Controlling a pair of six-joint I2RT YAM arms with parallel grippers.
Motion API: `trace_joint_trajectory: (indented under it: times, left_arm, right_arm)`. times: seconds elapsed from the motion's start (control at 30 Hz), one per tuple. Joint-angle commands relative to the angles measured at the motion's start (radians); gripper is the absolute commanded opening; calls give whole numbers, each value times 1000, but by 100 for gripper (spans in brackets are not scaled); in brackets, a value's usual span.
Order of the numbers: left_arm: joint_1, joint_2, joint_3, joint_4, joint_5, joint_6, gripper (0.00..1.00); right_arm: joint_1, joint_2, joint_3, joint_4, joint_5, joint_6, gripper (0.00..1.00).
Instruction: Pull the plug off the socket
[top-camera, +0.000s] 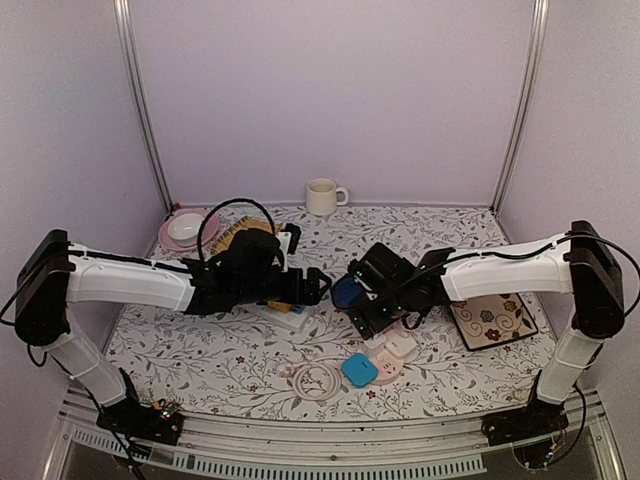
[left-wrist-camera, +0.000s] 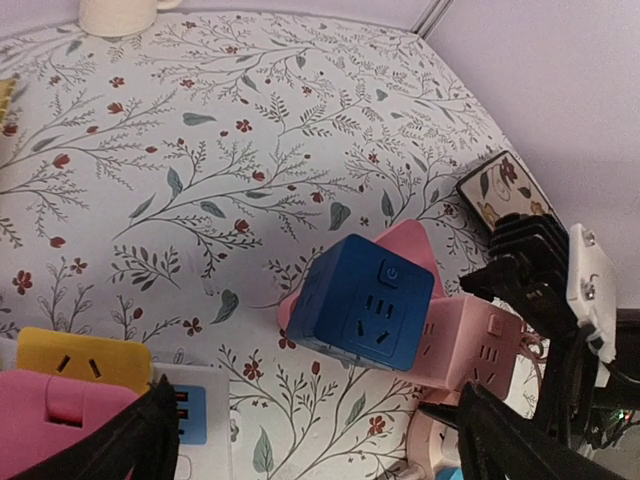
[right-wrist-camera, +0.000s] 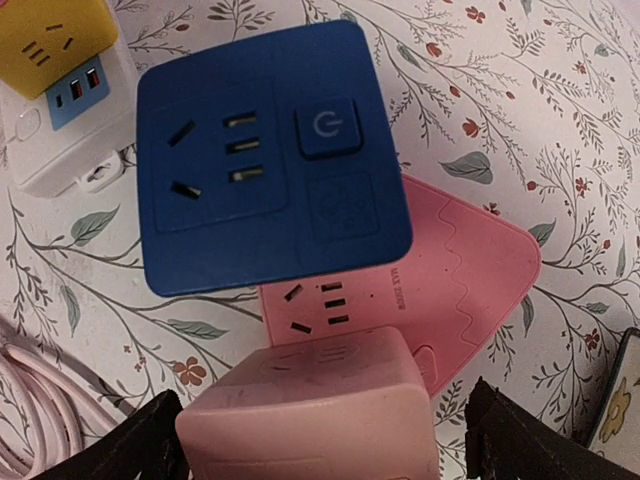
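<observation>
A flat pink socket strip (right-wrist-camera: 470, 265) lies on the floral table with two cube plugs seated in it: a blue cube (right-wrist-camera: 265, 150) and a pale pink cube (right-wrist-camera: 310, 415). My right gripper (right-wrist-camera: 320, 445) is open, its black fingers (right-wrist-camera: 150, 445) standing either side of the pink cube, with the blue cube just beyond. In the left wrist view the blue cube (left-wrist-camera: 365, 305) and pink cube (left-wrist-camera: 470, 345) sit ahead of my open left gripper (left-wrist-camera: 320, 450), which has nothing between its fingers. From above, the blue cube (top-camera: 345, 291) shows between the two grippers.
A white power strip (right-wrist-camera: 65, 150) carrying a yellow cube (right-wrist-camera: 50, 40) lies to the left. A coiled pink cable (top-camera: 310, 380), a light blue square block (top-camera: 359, 369), a floral tile (top-camera: 492, 320), a mug (top-camera: 322, 196) and a pink plate (top-camera: 187, 230) are on the table.
</observation>
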Motion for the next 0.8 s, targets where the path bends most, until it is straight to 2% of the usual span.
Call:
trace_joint_trajectory:
  times: [0.0,0.13,0.27,0.53,0.77]
  left_arm:
    - [-17,-28,7,-29,-32,12,97]
    - [-16,-73,-13,-29,-55,3,97]
    - [-7,-109,-33,-25,-68,-9,97]
    - [35,-171,-84,31,-11,-48,97]
    - [75,-174,-97,82,45,-85,97]
  right_arm:
    - [-1,51,56,-54,41,-3,96]
    - [-8,72,65,-72,33,-1,88]
    - [-16,96,89,-86,31,8,74]
    - [-51,102,131,-87,19,28,54]
    - [-113,82,170,-10,-61,37,48]
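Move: The right hand's open fingers already straddle the pink cube plug, whose middle is about 1 cm ahead and 2 cm below. The blue cube plug stands some 5 cm ahead and 6 cm to the left, 2 cm lower; the pink socket board's middle is about 4 cm straight ahead, 6 cm down. A white cube sits roughly 6 cm straight back, 5 cm down. From the left hand, the pink plug lies about 11 cm right, 2 cm back and 9 cm below. Sinking about 1 cm and edging forward, the right hand closes its fingers onto the sides of the pink cube plug, then keeps that grip and drags the plug forward, rising slightly, for nearly 3 cm of forward travel in all. The left hand, empty and open, backs off up and to the left by about 3 cm each way, away from the plugs. ##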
